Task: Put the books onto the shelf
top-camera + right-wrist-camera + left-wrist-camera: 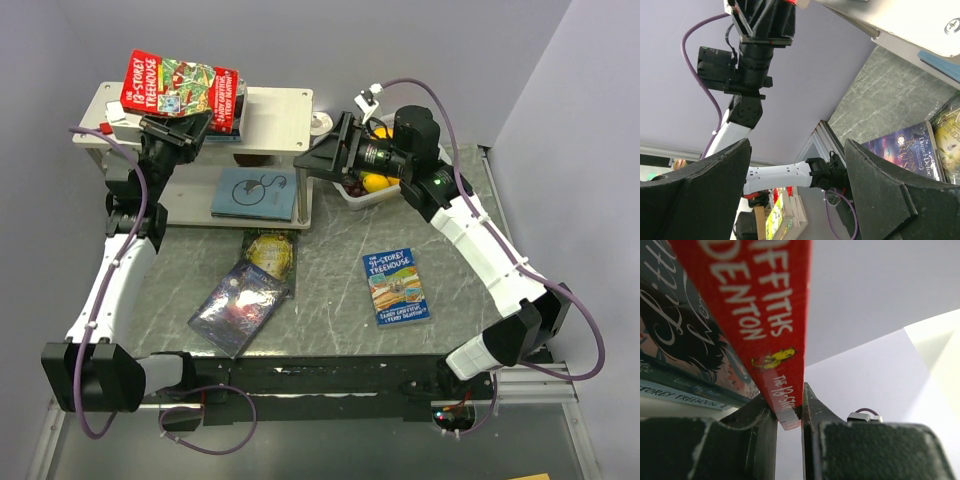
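My left gripper (183, 120) is shut on the lower edge of a red Treehouse book (180, 84), which it holds up, tilted, over the shelf's (285, 110) top board. In the left wrist view the red spine (771, 325) sits pinched between both jaws. Beside it on the shelf's top board lie a floral Little Women book (680, 340) and another Treehouse book (685, 393). A pale blue book (255, 193) lies on the lower board. On the table lie a green-gold book (270, 250), a galaxy book (240, 300) and a blue Treehouse book (397, 286). My right gripper (322, 152) hangs open and empty off the shelf's right end.
A white basket of fruit (362, 188) stands right of the shelf, partly under the right wrist. The right wrist view shows the left arm (747, 75), the shelf's board (910, 20), the galaxy book (905, 150) and the green-gold book (947, 142).
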Robot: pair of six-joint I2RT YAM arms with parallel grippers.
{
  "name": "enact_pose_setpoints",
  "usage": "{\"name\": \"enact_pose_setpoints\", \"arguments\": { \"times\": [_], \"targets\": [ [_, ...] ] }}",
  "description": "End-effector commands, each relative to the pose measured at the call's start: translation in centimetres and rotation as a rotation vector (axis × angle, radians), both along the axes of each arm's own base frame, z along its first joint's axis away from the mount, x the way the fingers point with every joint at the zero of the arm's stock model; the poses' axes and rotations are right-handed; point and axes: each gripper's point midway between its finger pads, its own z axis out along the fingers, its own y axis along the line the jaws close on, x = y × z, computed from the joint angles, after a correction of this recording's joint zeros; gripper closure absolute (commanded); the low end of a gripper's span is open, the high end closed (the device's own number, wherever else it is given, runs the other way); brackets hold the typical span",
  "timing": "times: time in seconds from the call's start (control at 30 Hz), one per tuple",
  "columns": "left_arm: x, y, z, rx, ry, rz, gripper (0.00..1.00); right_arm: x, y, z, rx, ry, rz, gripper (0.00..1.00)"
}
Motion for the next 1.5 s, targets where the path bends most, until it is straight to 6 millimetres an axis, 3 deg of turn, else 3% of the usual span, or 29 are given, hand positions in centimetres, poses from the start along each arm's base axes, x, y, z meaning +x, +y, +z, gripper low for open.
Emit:
{"name": "enact_pose_setpoints", "arguments": {
  "times": [0.0,0.4,0.53,0.57,0.67,0.77,0.93,1.23,1.47],
  "targets": [
    [-1.0,0.0,5.5,-0.014,-0.167,-0.012,0.99,-0.4,-0.5,1.6,0.031,-0.059,-0.001,0.18],
    [2.2,-0.6,1.5,-0.009,-0.036,-0.047,0.96,-0.2,-0.2,1.3,0.022,-0.051,0.01,0.18],
    [2.5,-0.7,0.6,0.015,0.009,-0.048,0.76,0.0,-0.2,1.3,0.02,-0.047,0.007,0.18],
    [2.6,-0.7,0.2,0.027,0.026,-0.05,0.66,0.0,-0.2,1.4,0.021,-0.053,0.009,0.18],
    [2.7,-0.8,0.0,0.053,0.048,-0.053,0.49,0.1,-0.1,1.2,0.02,-0.043,0.01,0.18],
    [3.0,-1.0,-0.6,0.071,0.088,-0.063,0.4,0.3,0.1,1.1,0.023,-0.036,0.011,0.18],
    [3.3,-1.1,-1.8,0.086,0.154,-0.084,0.31,0.3,0.2,0.9,0.025,-0.027,0.02,0.18],
    [2.8,-2.5,-1.8,0.128,0.233,-0.2,0.19,0.1,0.3,1.0,0.029,-0.021,0.034,0.18],
    [1.7,-2.4,-1.6,0.177,0.279,-0.201,0.12,-0.1,0.3,1.0,0.031,-0.019,0.037,0.18]
  ]
}}
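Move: The left gripper already pinches the near edge of the red 13-Storey Treehouse book. The book stack it goes onto, Little Women uppermost, has its middle about 4 cm ahead of that hand, 2 cm to its left and 6 cm below. Bare shelf top lies some 13 cm to the hand's right, level ahead and about 10 cm lower. From the right hand the stack is roughly 13 cm ahead, 20 cm left and 4 cm below. Bring the left gripper forward about 3 cm, sinking some 2 cm as it goes, to set the red book down over Little Women on the shelf top. Stop there and open the fingers wide to free the book's near edge, then ease the hand up and to the right by a centimetre or two each while tipping and twisting the wrist by some 15 degrees. ##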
